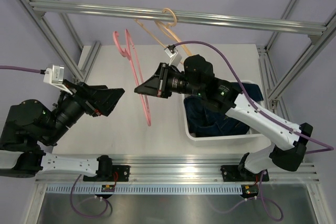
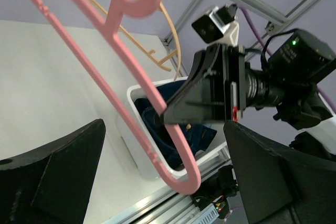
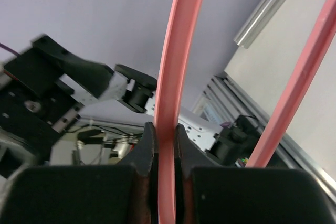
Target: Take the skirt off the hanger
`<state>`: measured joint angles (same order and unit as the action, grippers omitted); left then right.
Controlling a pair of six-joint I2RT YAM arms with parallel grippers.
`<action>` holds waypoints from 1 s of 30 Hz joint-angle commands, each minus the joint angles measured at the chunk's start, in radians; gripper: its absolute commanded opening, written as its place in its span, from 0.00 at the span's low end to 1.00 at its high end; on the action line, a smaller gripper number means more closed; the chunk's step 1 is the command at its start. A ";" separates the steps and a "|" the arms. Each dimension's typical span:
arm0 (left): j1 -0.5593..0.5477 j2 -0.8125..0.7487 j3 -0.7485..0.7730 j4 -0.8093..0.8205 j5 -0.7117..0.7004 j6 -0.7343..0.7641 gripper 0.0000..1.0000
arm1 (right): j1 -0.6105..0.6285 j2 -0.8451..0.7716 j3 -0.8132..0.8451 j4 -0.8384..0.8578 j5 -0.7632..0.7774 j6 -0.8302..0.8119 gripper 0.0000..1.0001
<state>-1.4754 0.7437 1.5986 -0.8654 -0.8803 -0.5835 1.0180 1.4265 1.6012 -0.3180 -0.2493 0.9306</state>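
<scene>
A bare pink hanger (image 1: 137, 74) hangs in the air, free of the rail. My right gripper (image 1: 140, 88) is shut on its upper arm, which runs up between the fingers in the right wrist view (image 3: 169, 77). The dark blue skirt (image 1: 220, 119) lies in the white bin (image 1: 190, 127), off the hanger. My left gripper (image 1: 119, 94) is open and empty, left of the hanger and apart from it. In the left wrist view the hanger (image 2: 131, 114) crosses in front of the skirt (image 2: 168, 129).
A beige hanger (image 1: 163, 27) hangs on the aluminium rail (image 1: 210, 20) at the top. Frame posts stand at both sides. The white bin sits at the table's right, near the front rail (image 1: 173, 171).
</scene>
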 commanded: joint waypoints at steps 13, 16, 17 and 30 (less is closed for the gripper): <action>0.001 -0.012 -0.071 -0.109 -0.048 -0.110 0.99 | -0.104 0.210 0.164 0.302 0.001 0.367 0.00; 0.003 -0.023 -0.080 -0.135 -0.055 -0.127 0.99 | -0.104 0.221 0.178 0.307 0.064 0.392 0.00; 0.001 -0.027 -0.083 -0.141 -0.059 -0.139 0.99 | -0.104 0.222 0.181 0.307 0.102 0.396 0.00; 0.001 -0.058 -0.101 -0.155 -0.060 -0.148 0.99 | -0.098 0.259 0.260 0.292 0.231 0.418 0.00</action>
<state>-1.4754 0.6834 1.4899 -1.0401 -0.9161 -0.7166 0.9226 1.6798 1.8252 -0.0605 -0.0841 1.3216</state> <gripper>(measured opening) 0.987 0.088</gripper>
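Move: The rail, which the right hand's pink hanger is being carried to, runs about 17 cm ahead of that hand, 2 cm left and some 12 cm higher. The pink hanger's hook sits roughly 12 cm ahead, 5 cm left and 8 cm up. Hanging on the rail, the wooden hanger's hook is about 17 cm ahead, 8 cm right and 12 cm above. From the left hand the rail is some 20 cm ahead, 1 cm right, 6 cm up. The pink hanger, still pinched in the right fingers by one long side, is carried forward about 10 cm towards the rail with a drift of some 4 cm left, then raised about 5 cm late on. The right wrist tips the fingers up some 20 degrees and swings slightly clockwise. The empty left hand, open throughout, sinks about 6 cm. ##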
